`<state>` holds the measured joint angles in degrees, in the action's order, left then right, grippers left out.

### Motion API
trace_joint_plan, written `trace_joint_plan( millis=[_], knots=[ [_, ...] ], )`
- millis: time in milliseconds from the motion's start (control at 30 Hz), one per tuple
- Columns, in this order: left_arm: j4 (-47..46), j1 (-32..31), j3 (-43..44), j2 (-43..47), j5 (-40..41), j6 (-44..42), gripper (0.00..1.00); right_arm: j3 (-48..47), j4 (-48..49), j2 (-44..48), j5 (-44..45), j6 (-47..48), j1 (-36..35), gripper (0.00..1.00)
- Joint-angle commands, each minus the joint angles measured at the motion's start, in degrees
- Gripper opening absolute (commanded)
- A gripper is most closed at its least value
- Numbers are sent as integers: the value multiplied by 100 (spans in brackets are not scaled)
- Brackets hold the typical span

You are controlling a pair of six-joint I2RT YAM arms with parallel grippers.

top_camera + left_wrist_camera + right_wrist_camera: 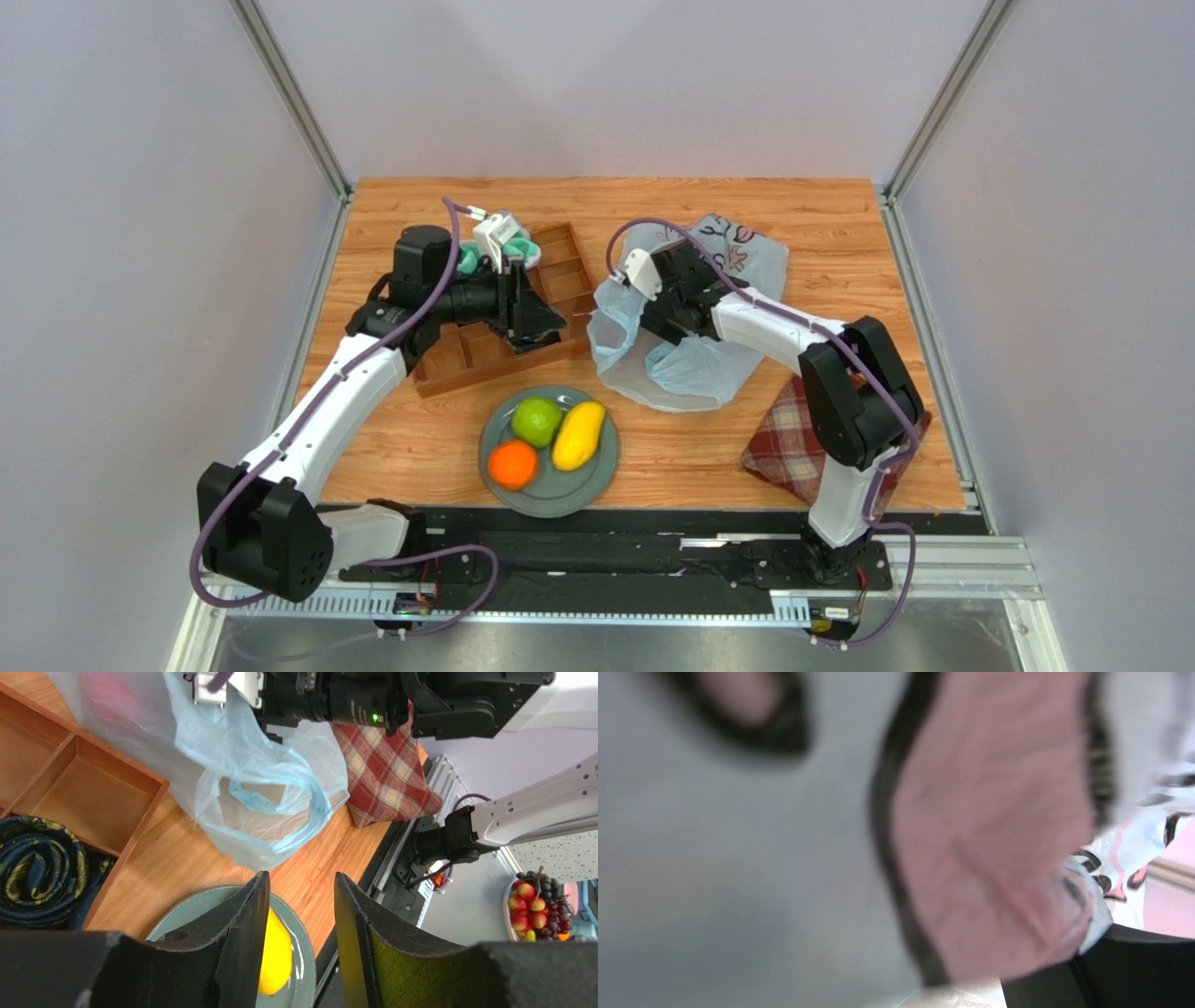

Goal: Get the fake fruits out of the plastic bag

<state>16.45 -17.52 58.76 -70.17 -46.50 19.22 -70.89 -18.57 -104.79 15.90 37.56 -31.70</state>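
On the grey plate (606,469) lie a green apple (536,420), an orange (512,465) and a yellow mango (578,436). The pale-blue plastic bag (694,367) lies crumpled right of the wooden tray. My right gripper (648,311) is pushed into the bag's mouth. In its wrist view blurred plastic with pink and dark print (990,826) fills the frame, and one finger (1144,973) sits far in the corner. My left gripper (298,878) hovers open and empty, with the mango (277,952) and plate rim (203,903) below it. A pinkish patch shows through the bag (246,777).
A wooden compartment tray (484,350) lies under the left wrist, with rolled teal socks (516,249) at its far end and dark rolled socks (35,868) in it. A red plaid cloth (788,445) lies by the right arm's base.
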Motion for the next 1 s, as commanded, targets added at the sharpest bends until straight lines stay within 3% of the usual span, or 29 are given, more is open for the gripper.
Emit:
trace_joint_plan(
  millis=[0, 367, 467, 600, 767, 833, 867, 967],
  knots=[
    [-282, 29, -23, 39, -158, 29, 47, -416, -172, 82, 116, 111, 366, 100],
    [-238, 29, 74, -199, -166, 20, 47, -1532, -963, -752, -8, 269, 990, 100],
    [-212, 29, 109, -260, -166, 20, 47, -1831, -1253, -1122, -393, 199, 1104, 100],
    [-28, 38, 241, -304, -131, -103, 47, -1762, -1491, -1245, -500, 164, 1122, 99],
    [-97, 56, 215, -287, -105, -112, 47, -1112, -1554, -702, -361, 41, 1122, 98],
    [-159, 56, 180, -304, -131, -68, 47, -936, -1527, -587, -342, 119, 1131, 90],
    [-203, 56, 179, -330, -131, -42, 47, -839, -1518, -482, -359, 146, 1131, 78],
    [-221, 56, 232, -383, -158, 2, 47, -1083, -1728, -376, -718, 146, 1149, 56]
  ],
)
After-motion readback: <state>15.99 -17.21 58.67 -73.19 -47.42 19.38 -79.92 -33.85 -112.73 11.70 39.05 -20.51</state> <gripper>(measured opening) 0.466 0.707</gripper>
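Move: My open right hand is already inside the bag. The red fruit it will close on lies about 6 cm to its right, a centimetre ahead and some 4 cm below. The plate is about 24 cm back and 21 cm left of this hand, the plaid cushion 21 cm back and 19 cm right, and the wooden tray's middle 25 cm left, level with it. From my empty left hand, the red fruit lies about 15 cm ahead, 25 cm right and 21 cm below. With the fingers wide open inside the bag, I sweep my right hand right and forward about 6 cm each way, rising slightly. Then I sink some 6 cm and draw back about as far while still edging right, tipping the fingers about 15 degrees more steeply down; at the end they close roughly a third of the way around the red fruit, with bag film still draped over the wrist. ##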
